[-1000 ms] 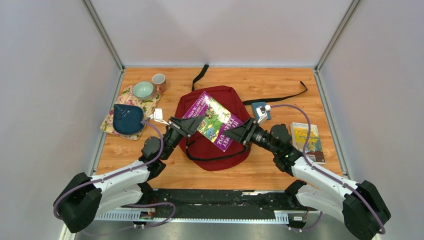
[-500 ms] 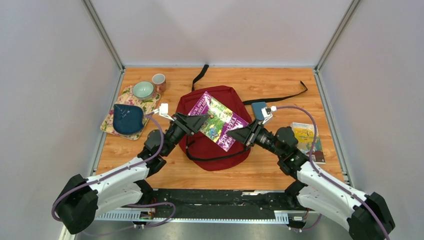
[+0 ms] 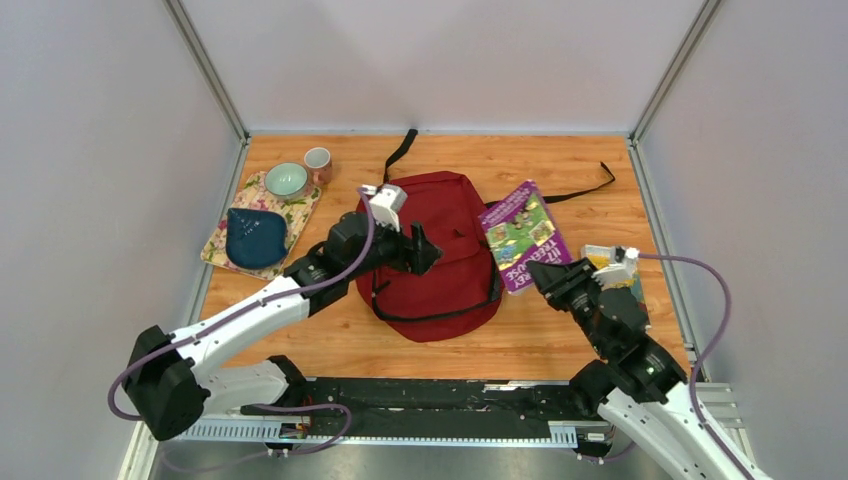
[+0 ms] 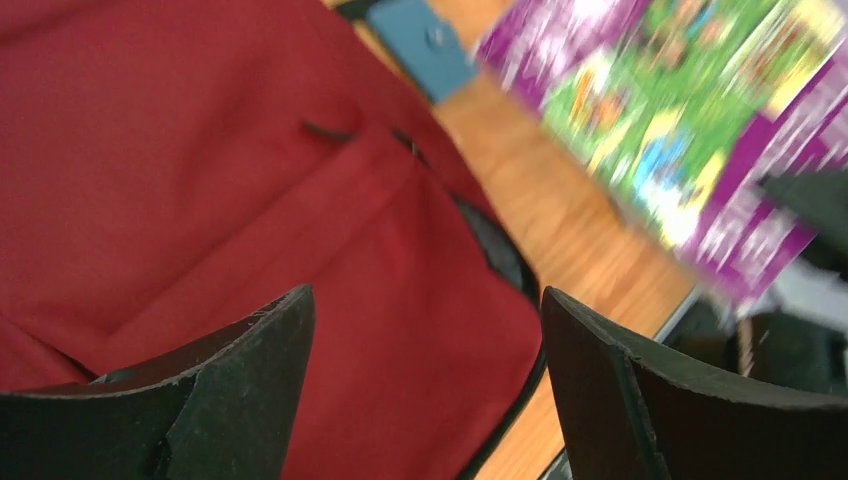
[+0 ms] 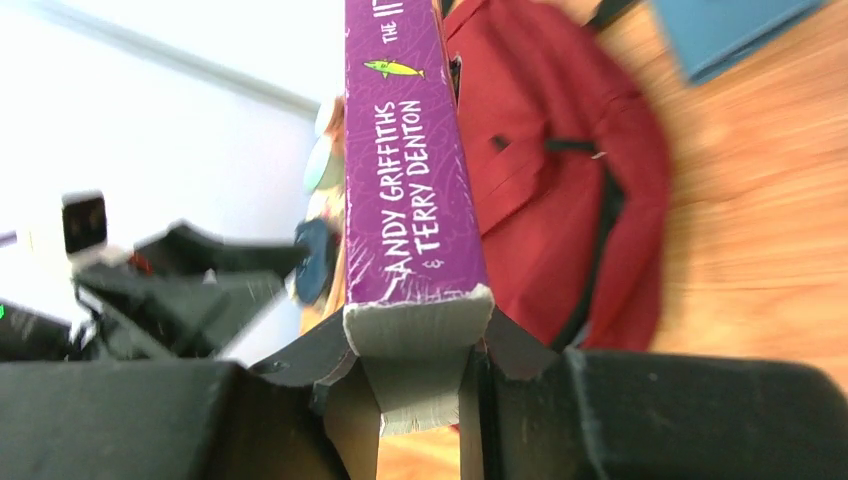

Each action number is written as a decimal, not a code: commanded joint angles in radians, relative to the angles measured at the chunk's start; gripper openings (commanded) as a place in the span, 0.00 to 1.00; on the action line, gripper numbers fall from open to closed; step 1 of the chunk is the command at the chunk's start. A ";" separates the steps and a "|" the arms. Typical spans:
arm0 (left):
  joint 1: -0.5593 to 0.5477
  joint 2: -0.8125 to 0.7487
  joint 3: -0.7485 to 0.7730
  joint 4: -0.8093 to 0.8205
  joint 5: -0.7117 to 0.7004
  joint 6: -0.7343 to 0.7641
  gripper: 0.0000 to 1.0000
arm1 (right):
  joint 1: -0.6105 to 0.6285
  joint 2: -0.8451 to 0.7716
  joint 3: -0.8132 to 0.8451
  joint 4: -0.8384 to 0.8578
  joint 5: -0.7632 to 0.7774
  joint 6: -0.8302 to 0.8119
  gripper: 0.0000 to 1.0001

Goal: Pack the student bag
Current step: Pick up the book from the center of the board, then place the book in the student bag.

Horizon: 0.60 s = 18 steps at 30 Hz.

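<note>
The student bag (image 3: 445, 275) is a dark red backpack lying flat mid-table, its black straps trailing toward the back. My left gripper (image 3: 430, 250) hovers open just above it, and only red fabric (image 4: 200, 150) shows between the jaws. My right gripper (image 3: 548, 272) is shut on the lower end of a purple book (image 3: 522, 235), held up to the right of the bag. In the right wrist view the book's spine (image 5: 410, 150) stands straight up out of the jaws. A small teal-blue wallet (image 4: 420, 45) lies on the wood beyond the bag.
At the left, a floral mat (image 3: 300, 212) carries a dark blue pouch (image 3: 255, 237) and a green bowl (image 3: 286, 180), with a mug (image 3: 318, 160) behind it. Another book (image 3: 610, 268) lies at the right, partly behind my right arm. Walls enclose the table.
My left gripper has let go of the purple book, opened wide and moved over the bag. My right gripper has carried the book off the bag to the right.
</note>
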 commanded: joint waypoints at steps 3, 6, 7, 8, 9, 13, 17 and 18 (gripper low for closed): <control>-0.141 0.086 0.091 -0.163 0.069 0.327 0.89 | -0.002 -0.089 0.186 -0.269 0.350 -0.019 0.00; -0.172 0.148 0.137 -0.191 0.178 0.390 0.89 | -0.002 -0.073 0.212 -0.317 0.355 -0.018 0.00; -0.177 0.174 0.146 -0.197 0.232 0.401 0.89 | -0.002 -0.070 0.214 -0.320 0.347 -0.019 0.00; -0.186 0.185 0.161 -0.208 0.255 0.410 0.89 | -0.002 -0.066 0.214 -0.320 0.343 -0.019 0.00; -0.191 0.195 0.167 -0.215 0.275 0.428 0.89 | -0.002 -0.063 0.215 -0.320 0.340 -0.019 0.00; -0.198 0.223 0.177 -0.245 0.353 0.453 0.89 | -0.002 -0.052 0.218 -0.315 0.327 -0.029 0.00; -0.198 0.235 0.164 -0.295 0.344 0.488 0.87 | -0.001 -0.038 0.206 -0.305 0.311 -0.033 0.00; -0.198 0.240 0.167 -0.301 0.352 0.490 0.86 | -0.002 -0.035 0.200 -0.303 0.303 -0.029 0.00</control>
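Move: The student bag's near zip edge lies about 8 cm back, 6 cm right and 16 cm below the open left hand, with the bag's middle some 9 cm ahead, 2 cm right and 18 cm below. From the right hand, which holds the purple book, that zip edge is about 21 cm left, 2 cm back and 15 cm below; the yellow book sits 20 cm right and 10 cm ahead, the blue wallet 26 cm ahead and 4 cm left, both some 20 cm lower. The left hand, fingers staying wide open, draws back about 9 cm while sinking 7 cm and working 6 cm to its right, towards the student bag's near zip edge, the wrist swinging some 35 degrees clockwise so the fingers come to point across to the right, still without touching the bag. Meanwhile the right hand keeps its pinch on the purple book's edge and carries it about 7 cm further right, away from the bag towards the yellow book's side, turning some 15 degrees clockwise and coming nearly to a stop halfway through. ##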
